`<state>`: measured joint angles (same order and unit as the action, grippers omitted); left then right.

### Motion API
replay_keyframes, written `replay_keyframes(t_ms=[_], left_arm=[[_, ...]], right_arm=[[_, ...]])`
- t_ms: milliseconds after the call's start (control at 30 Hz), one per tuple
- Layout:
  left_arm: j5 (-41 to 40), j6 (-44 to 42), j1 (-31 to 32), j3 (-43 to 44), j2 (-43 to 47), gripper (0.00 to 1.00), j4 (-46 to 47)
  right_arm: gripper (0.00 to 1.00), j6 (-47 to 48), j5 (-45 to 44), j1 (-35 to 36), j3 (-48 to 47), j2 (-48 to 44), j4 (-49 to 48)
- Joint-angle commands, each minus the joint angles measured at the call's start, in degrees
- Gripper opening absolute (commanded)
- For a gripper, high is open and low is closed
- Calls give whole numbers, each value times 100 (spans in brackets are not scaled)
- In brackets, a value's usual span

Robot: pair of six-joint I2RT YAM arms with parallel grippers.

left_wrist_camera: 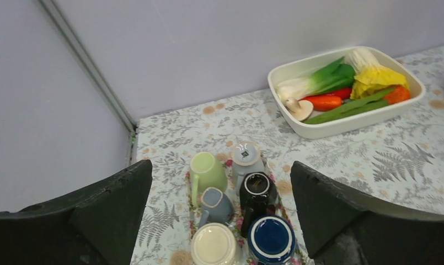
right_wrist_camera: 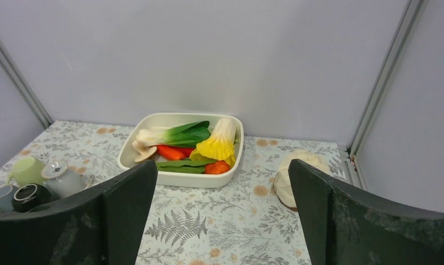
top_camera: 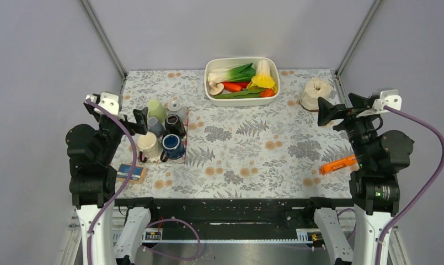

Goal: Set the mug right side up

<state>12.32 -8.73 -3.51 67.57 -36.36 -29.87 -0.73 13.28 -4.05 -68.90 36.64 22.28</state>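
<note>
Several mugs stand close together on a small floral tray point(top_camera: 185, 118) at the table's left, all seemingly bottom up: green point(top_camera: 156, 110), pale grey point(top_camera: 176, 108), black point(top_camera: 175, 124), blue-grey point(top_camera: 155, 127), cream point(top_camera: 149, 144) and dark blue point(top_camera: 173, 147). In the left wrist view they show as green point(left_wrist_camera: 207, 172), pale grey point(left_wrist_camera: 246, 158), black point(left_wrist_camera: 257, 190), blue-grey point(left_wrist_camera: 217, 204), cream point(left_wrist_camera: 214, 244) and dark blue point(left_wrist_camera: 271, 238). My left gripper point(top_camera: 139, 120) point(left_wrist_camera: 220, 165) is open and empty, above and just left of the mugs. My right gripper point(top_camera: 325, 112) point(right_wrist_camera: 222, 165) is open and empty at the far right.
A white dish point(top_camera: 209, 93) of toy vegetables stands at the back centre. A cream round lump point(top_camera: 316, 93) lies at the back right. An orange tool point(top_camera: 338, 164) lies by the right arm. A blue and tan flat object point(top_camera: 130, 174) lies by the left arm's base.
</note>
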Motion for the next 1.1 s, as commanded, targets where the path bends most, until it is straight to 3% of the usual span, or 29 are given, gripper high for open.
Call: replay_keyframes(t_ms=[0, 533, 700, 1067], left_arm=[[558, 1, -45, -67, -85, 99, 196], [827, -496, -42, -541, -209, 99, -51], [989, -764, -36, -902, -270, 99, -298], [1246, -1295, 87, -2108, -720, 99, -309]], right_arm=[[99, -340, 248, -25, -275, -99, -191], [98, -362, 717, -25, -294, 52, -175], [98, 276, 1629, -25, -239, 138, 189], [99, 317, 2352, -25, 841, 101, 57]])
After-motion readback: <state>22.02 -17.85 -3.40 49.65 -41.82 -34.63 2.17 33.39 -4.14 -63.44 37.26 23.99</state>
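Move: The blue mug, upside down like its neighbours on the tray, lies about 3 cm back and 8 cm to the right of the left hand, some 36 cm below it. The cream mug is about 3 cm back and 2 cm left of that hand, the black mug 6 cm ahead and 8 cm right, the small grey mug 6 cm straight ahead, all at about that depth. From the right hand the blue mug lies roughly 50 cm left, 3 cm back and 40 cm down. Downwards, slowly and then faster, the open left hand sinks about 17 cm towards the blue and cream mugs, its fingers tipping down some 25 degrees and turning slightly clockwise. The right hand, also open, first lifts a little, then swings about 5 cm left towards the mugs and drops to about 5 cm below its start, turning some 20 degrees counter-clockwise. Neither touches anything. ##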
